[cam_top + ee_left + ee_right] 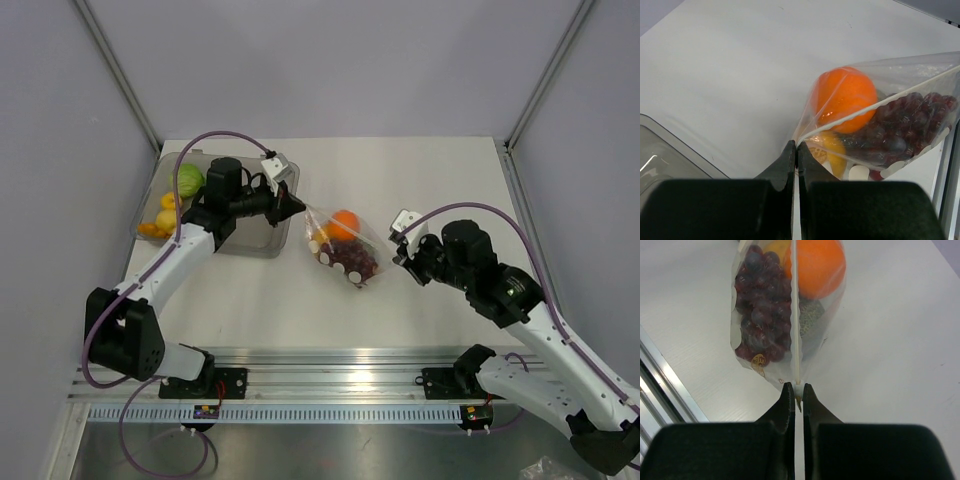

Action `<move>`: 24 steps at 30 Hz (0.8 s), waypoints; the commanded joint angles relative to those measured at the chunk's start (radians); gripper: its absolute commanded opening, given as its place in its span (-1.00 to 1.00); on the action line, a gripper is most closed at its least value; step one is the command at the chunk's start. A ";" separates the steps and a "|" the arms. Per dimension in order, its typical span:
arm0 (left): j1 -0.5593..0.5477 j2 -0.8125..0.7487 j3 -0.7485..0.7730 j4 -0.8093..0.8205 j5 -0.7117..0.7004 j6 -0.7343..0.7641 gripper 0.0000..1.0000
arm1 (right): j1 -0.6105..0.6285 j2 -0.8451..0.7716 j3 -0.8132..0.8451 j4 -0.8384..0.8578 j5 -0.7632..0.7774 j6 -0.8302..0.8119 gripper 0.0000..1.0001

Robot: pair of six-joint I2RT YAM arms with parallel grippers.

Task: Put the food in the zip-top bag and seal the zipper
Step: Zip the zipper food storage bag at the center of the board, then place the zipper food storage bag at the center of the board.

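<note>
The zip-top bag (pixel 342 246) hangs stretched between my two grippers over the middle of the table. Inside it are an orange (pixel 845 97), dark purple grapes (pixel 910 120) and a yellow piece (pixel 834 150). My left gripper (pixel 797 145) is shut on the bag's left corner, where the zipper (pixel 880 102) begins. My right gripper (pixel 796 386) is shut on the white end of the zipper (pixel 795 315), with the grapes (pixel 762 310) left of the strip and the orange (pixel 815 265) right of it. In the top view the left gripper (pixel 299 207) and right gripper (pixel 394 260) sit at opposite ends of the bag.
A grey translucent tray (pixel 262 250) stands at the back left under the left arm. It holds a green piece (pixel 190 180), a yellow piece (pixel 167 216) and an orange piece (pixel 150 230). An aluminium rail (pixel 330 385) runs along the table's near edge.
</note>
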 commanded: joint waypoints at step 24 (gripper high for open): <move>-0.056 0.194 0.385 0.216 0.001 -0.224 0.98 | -0.166 0.150 0.057 0.202 0.144 -0.026 0.91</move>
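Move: Both hands still pinch the bag's top corners, the loaded bag hanging between them. The bare board it goes to is some 20 cm to the left hand's right, 2 cm back and about 20 cm below; the orange is about 9 cm right, 4 cm back, 7 cm below, and the tray 21 cm left, 2 cm ahead. From the right hand, that spot is about 9 cm ahead, 1 cm right, 20 cm below, the orange 11 cm left, 8 cm ahead. Still pinching the bag's two ends, both hands swing it forward and rightward, then spread their fingers and let go. The left hand rises nearly 9 cm while going about 7 cm forward and 6 cm right; the right hand sweeps some 11 cm forward and 5 cm right, turning about 20 degrees clockwise and rising 3 cm late on, then eases back slightly as its fingers open. ##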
